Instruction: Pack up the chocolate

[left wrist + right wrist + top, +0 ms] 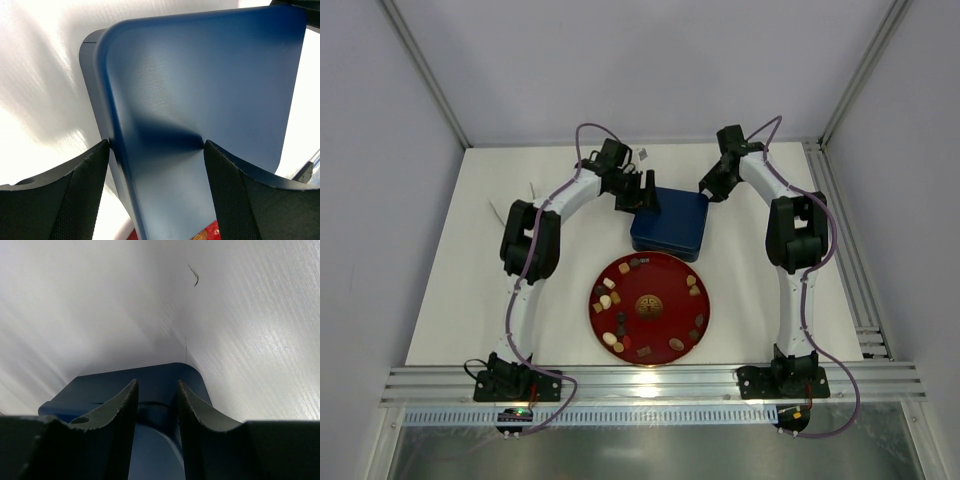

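Note:
The chocolate (607,300) lies as several small brown, tan and cream pieces around the rim of a round red plate (665,285). Behind the plate sits a dark blue square tin (675,225) with its lid on. My left gripper (640,200) is open at the tin's far left corner. In the left wrist view its jaws (155,144) straddle the edge of the tin (200,75), one finger outside the side wall and one on the lid. My right gripper (708,188) is at the far right corner. Its jaws (156,382) stand narrowly apart over the tin (100,385).
A sliver of the red plate (217,231) shows under the tin in the left wrist view. An aluminium rail (650,380) runs along the near edge and another rail (840,230) along the right side. White walls close the back and both sides.

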`<action>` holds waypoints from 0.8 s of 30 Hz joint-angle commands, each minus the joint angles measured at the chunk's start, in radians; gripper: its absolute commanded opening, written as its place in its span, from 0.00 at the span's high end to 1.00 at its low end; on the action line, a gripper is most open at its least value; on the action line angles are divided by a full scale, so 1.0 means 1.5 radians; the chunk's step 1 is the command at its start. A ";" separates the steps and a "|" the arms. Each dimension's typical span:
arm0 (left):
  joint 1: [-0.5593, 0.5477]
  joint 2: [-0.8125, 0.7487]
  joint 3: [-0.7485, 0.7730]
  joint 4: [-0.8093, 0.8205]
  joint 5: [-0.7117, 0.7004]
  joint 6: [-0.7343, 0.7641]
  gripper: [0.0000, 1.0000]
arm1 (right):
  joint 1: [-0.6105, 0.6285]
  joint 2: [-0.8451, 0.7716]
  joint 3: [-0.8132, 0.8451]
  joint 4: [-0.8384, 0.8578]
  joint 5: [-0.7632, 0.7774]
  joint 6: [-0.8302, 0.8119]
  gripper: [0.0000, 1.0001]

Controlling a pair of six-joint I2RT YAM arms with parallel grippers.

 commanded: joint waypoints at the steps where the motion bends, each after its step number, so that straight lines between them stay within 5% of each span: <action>1: -0.010 -0.022 -0.016 -0.033 -0.069 0.010 0.26 | 0.008 -0.010 -0.002 0.014 -0.028 -0.013 0.61; 6: -0.021 -0.021 -0.011 -0.068 -0.140 0.016 0.27 | 0.005 -0.021 -0.013 0.048 -0.039 -0.025 0.59; 9: -0.031 -0.017 -0.004 -0.080 -0.163 0.019 0.27 | 0.004 -0.029 -0.035 0.078 -0.061 -0.028 0.48; 24: -0.052 -0.006 0.059 -0.163 -0.195 0.026 0.22 | -0.001 -0.046 -0.044 0.118 -0.090 -0.042 0.33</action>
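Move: The navy lid lies over the chocolate box. From the right hand, at the lid's far right corner, its middle is about 8 cm back, 9 cm left and 1 cm below; the box's middle lies 3 cm under that. From the left hand, astride the lid's left edge, the lid's middle is some 3 cm back, 8 cm right and 1 cm below, and the red tray 27 cm back, 1 cm right, 6 cm lower. The right hand spreads its fingers plainly at the lid's far right corner and slips about 1.5 cm left along the far side and 1 cm forward, dipping nearly a centimetre midway and regaining half of it. Meanwhile the left hand, still wide open astride the left edge, keeps its inner fingertip at the lid's top as it eases about 1 cm up, back and left, rolling some 10 degrees so that its fingers point more steeply down. ##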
